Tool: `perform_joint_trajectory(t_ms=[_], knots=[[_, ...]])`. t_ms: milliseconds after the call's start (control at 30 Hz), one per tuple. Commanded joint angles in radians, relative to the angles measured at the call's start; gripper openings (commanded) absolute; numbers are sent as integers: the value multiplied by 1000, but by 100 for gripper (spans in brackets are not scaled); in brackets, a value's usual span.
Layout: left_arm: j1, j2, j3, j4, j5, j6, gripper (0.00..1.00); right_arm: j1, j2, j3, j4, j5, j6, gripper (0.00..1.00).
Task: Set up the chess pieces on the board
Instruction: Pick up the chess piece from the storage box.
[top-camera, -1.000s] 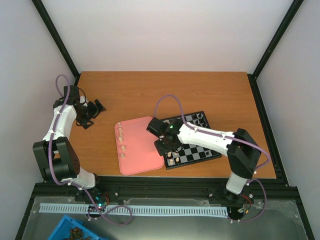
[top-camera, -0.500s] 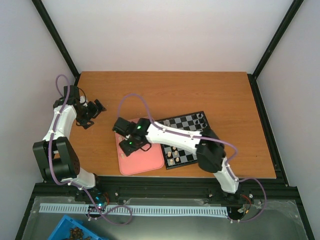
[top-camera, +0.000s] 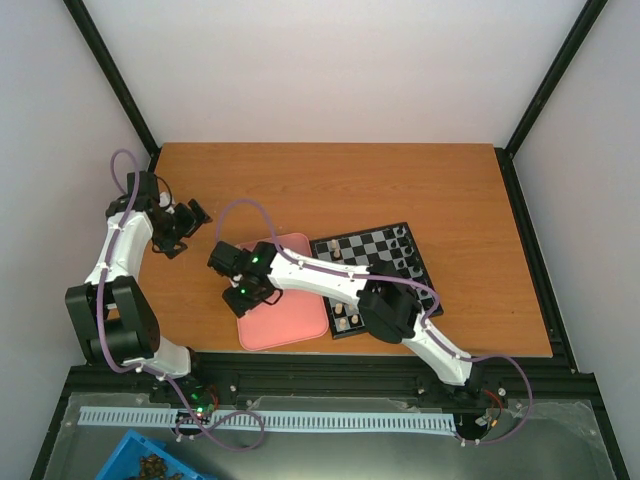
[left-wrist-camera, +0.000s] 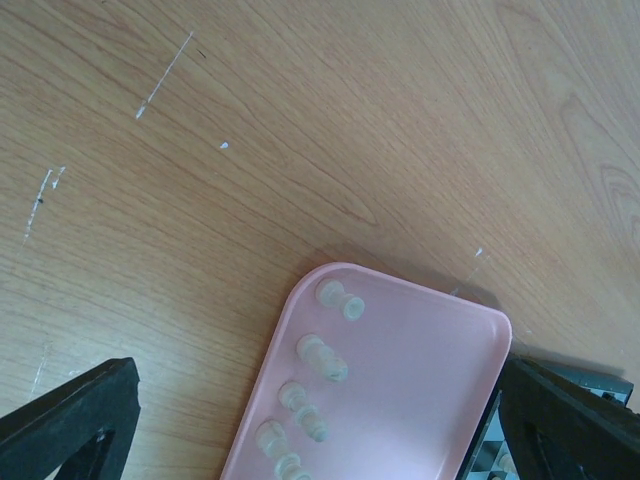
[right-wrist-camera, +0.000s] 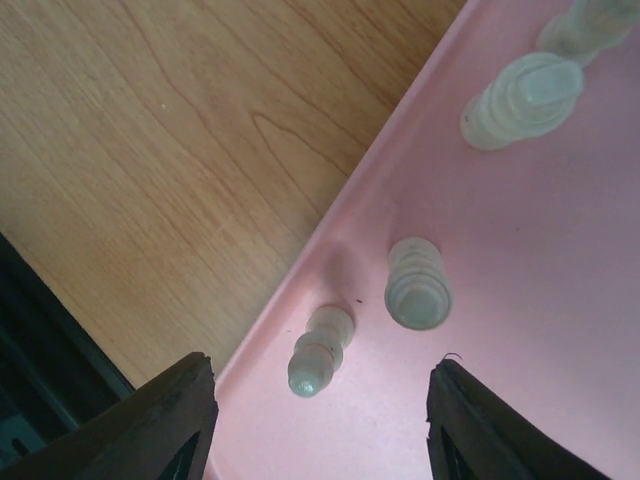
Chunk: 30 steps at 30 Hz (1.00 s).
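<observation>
Several cream chess pieces (left-wrist-camera: 322, 357) stand in a row along the left side of the pink tray (left-wrist-camera: 420, 390). My right gripper (top-camera: 240, 290) hangs open just above that row. A small pawn (right-wrist-camera: 320, 350) lies between its fingers (right-wrist-camera: 180, 420) without touching them, and a rounder piece (right-wrist-camera: 418, 283) stands beside it. The board (top-camera: 385, 262) sits right of the tray, with a few cream pieces (top-camera: 346, 320) at its near left corner and more (top-camera: 403, 238) at its far right. My left gripper (top-camera: 185, 222) is open and empty over the bare table, far left.
The pink tray (top-camera: 295, 318) butts against the board's left rim. The wooden table (top-camera: 330, 180) ends in black frame rails on both sides. My right arm stretches across the board's near half. A blue bin (top-camera: 150, 462) sits below the table's front edge.
My right arm has swung left, from over the board's near left corner to the left edge of the pink tray. The left arm has not moved.
</observation>
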Motion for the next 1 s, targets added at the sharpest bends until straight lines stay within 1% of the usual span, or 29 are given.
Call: perform_joint_trajectory(t_ms=[0,100,267,533,600,700,900,967], knots=[[5,-22,0,15,-7,16,100,5,41,34,-16,-14,-7,55],[4,-18,0,19,-7,16,100,5,47,35,-17,-11,-5,50],[4,-9,1,22,-5,16,100,5,69,42,-17,-22,-10,46],[4,6,3,28,-2,16,100,4,101,72,-24,-35,-13,35],[4,9,4,28,0,16,100,3,109,79,-28,-38,-13,30],[4,16,7,28,4,16,100,3,119,103,-41,-34,-13,18],[4,26,14,25,9,18,100,1,92,117,-89,-10,-13,6],[5,28,17,22,9,18,100,2,52,98,-103,0,-12,5]])
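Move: The nearest white chess piece, at the near end of the row along the storage box's left wall, stands about 4 cm below the right fingertips and roughly 1 cm to their left, neither ahead nor back. From the right hand, the second piece is some 4 cm ahead and straight in line, the third about 8 cm ahead and 1 cm left. From the left hand, the nearest piece lies about 17 cm back, 12 cm right and 11 cm below. Lower the right gripper about 3 cm, nearly straight down over the nearest white piece, narrowing the half-open fingers on the way. At the bottom, shut them around the upper body of the piece until they pinch it, the wrist kept pointing down, then ease up by about half a centimetre. ##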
